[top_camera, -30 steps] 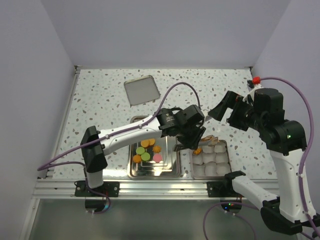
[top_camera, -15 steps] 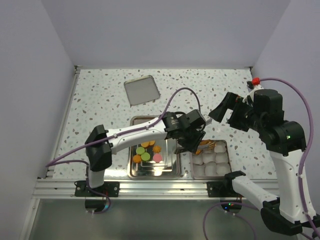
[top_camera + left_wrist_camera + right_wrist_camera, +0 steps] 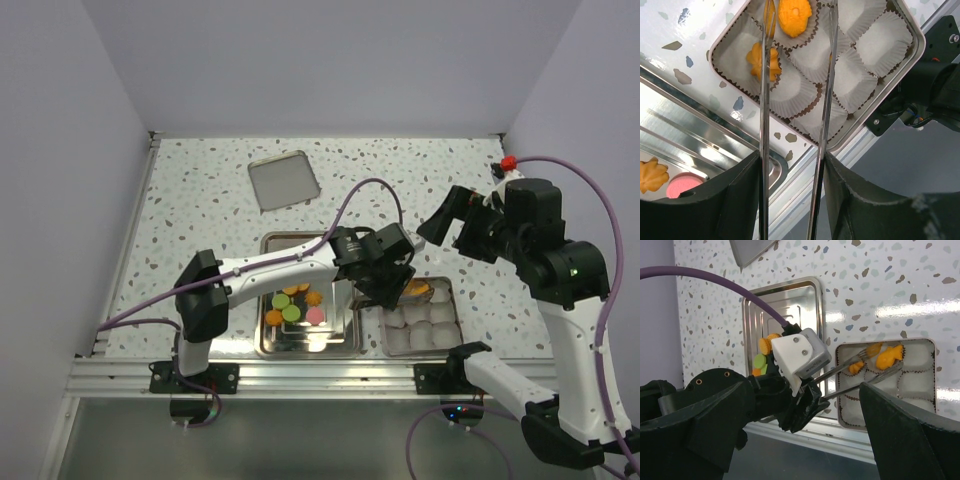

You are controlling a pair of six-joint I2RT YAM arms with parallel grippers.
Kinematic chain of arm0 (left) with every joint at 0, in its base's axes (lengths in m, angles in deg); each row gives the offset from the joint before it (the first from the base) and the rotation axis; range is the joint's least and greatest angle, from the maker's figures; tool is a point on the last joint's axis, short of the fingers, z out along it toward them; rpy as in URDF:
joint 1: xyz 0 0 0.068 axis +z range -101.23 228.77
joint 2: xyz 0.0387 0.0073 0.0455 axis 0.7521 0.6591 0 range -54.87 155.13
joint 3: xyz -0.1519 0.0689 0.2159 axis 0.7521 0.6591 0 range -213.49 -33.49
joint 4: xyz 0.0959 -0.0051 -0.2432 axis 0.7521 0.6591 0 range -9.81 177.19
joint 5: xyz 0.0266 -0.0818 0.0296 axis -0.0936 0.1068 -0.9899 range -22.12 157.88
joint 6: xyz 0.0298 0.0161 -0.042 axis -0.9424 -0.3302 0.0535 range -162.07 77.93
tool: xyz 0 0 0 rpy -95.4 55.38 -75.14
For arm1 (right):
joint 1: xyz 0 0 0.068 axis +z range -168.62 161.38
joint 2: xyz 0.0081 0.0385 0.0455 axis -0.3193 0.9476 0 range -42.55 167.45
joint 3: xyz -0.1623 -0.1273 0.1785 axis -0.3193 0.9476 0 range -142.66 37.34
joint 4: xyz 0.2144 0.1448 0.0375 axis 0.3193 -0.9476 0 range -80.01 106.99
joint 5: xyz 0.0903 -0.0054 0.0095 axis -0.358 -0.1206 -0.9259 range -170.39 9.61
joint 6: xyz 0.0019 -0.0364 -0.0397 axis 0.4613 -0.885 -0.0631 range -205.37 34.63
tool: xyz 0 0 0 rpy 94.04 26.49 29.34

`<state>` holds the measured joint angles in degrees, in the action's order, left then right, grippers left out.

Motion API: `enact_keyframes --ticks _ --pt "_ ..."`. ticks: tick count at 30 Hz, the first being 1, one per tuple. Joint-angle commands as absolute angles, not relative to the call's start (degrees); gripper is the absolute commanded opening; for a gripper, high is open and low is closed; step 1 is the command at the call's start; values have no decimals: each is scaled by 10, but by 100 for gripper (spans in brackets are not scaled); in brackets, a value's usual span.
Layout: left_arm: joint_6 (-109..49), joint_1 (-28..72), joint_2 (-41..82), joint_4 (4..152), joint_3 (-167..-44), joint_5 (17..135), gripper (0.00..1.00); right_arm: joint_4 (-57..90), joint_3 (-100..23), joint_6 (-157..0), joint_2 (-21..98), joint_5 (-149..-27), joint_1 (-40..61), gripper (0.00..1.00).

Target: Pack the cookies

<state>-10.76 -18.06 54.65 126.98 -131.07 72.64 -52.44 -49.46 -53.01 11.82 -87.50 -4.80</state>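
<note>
My left gripper (image 3: 385, 283) holds metal tongs (image 3: 828, 90) that reach over the square tin (image 3: 452, 345). The blades stand apart on either side of an orange cookie (image 3: 795, 17) lying in a back-row liner; the right blade is clear of it. A second orange cookie (image 3: 759, 62) lies in the liner beside it. Several more cookies (image 3: 292, 305), orange, green and one pink (image 3: 682, 184), rest on the steel tray (image 3: 340, 345). My right gripper (image 3: 455, 222) hangs open above the table behind the tin, nothing between its fingers.
The other white liners (image 3: 885, 40) in the tin hold nothing. The tin's lid (image 3: 284, 180) lies at the back of the speckled table. An aluminium rail (image 3: 300, 375) runs along the near edge. The left arm's purple cable (image 3: 365, 190) arches over the tray.
The left gripper has moved slightly lower over the tin's back row, and the tongs' blades have spread apart. The right arm has not moved.
</note>
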Motion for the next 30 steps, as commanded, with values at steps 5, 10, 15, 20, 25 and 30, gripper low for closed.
enact_keyframes --ticks 5,10,15,20,25,30 --pt "-90 -181 534 1278 -1348 699 55 -516 -492 -542 118 -882 -47 99" --pt "-85 -180 513 1320 -1390 681 56 -520 -497 -543 114 -880 -47 99" --pt "-74 -175 468 1370 -1407 633 56 -522 -497 -543 111 -879 -47 99" --pt "-58 -169 396 1410 -1369 600 56 -519 -495 -542 110 -885 -48 99" --pt "-32 -146 315 1435 -1260 569 56 -516 -490 -538 109 -891 -47 99" --pt "-8 -98 221 1458 -1151 558 58 -518 -489 -535 104 -894 -47 99"
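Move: Straddled by the tips of the slightly open tongs in the left hand, the fish cookie lies in its cup about 10 cm right of that hand, 2 cm ahead and 11 cm below. The flower cookie in the corner cup is roughly 5 cm right, level fore and aft. On the tray, the two orange round cookies lie some 18 cm left and 3 cm ahead, the pink cookie 14 cm left and 4 cm back. From the right hand, the orange rounds are about 27 cm left, 2 cm back and 31 cm below. Lifting the tongs out of the box, the left hand climbs about 10 cm and edges slightly forward, leaving the fish cookie behind. It then sweeps some 15 cm left, ever faster, over the tray towards the orange round cookies, starting to sink at the end. The wrist turns roughly 20 degrees counter-clockwise; the gripper keeps its hold on the tongs, which stay open. ##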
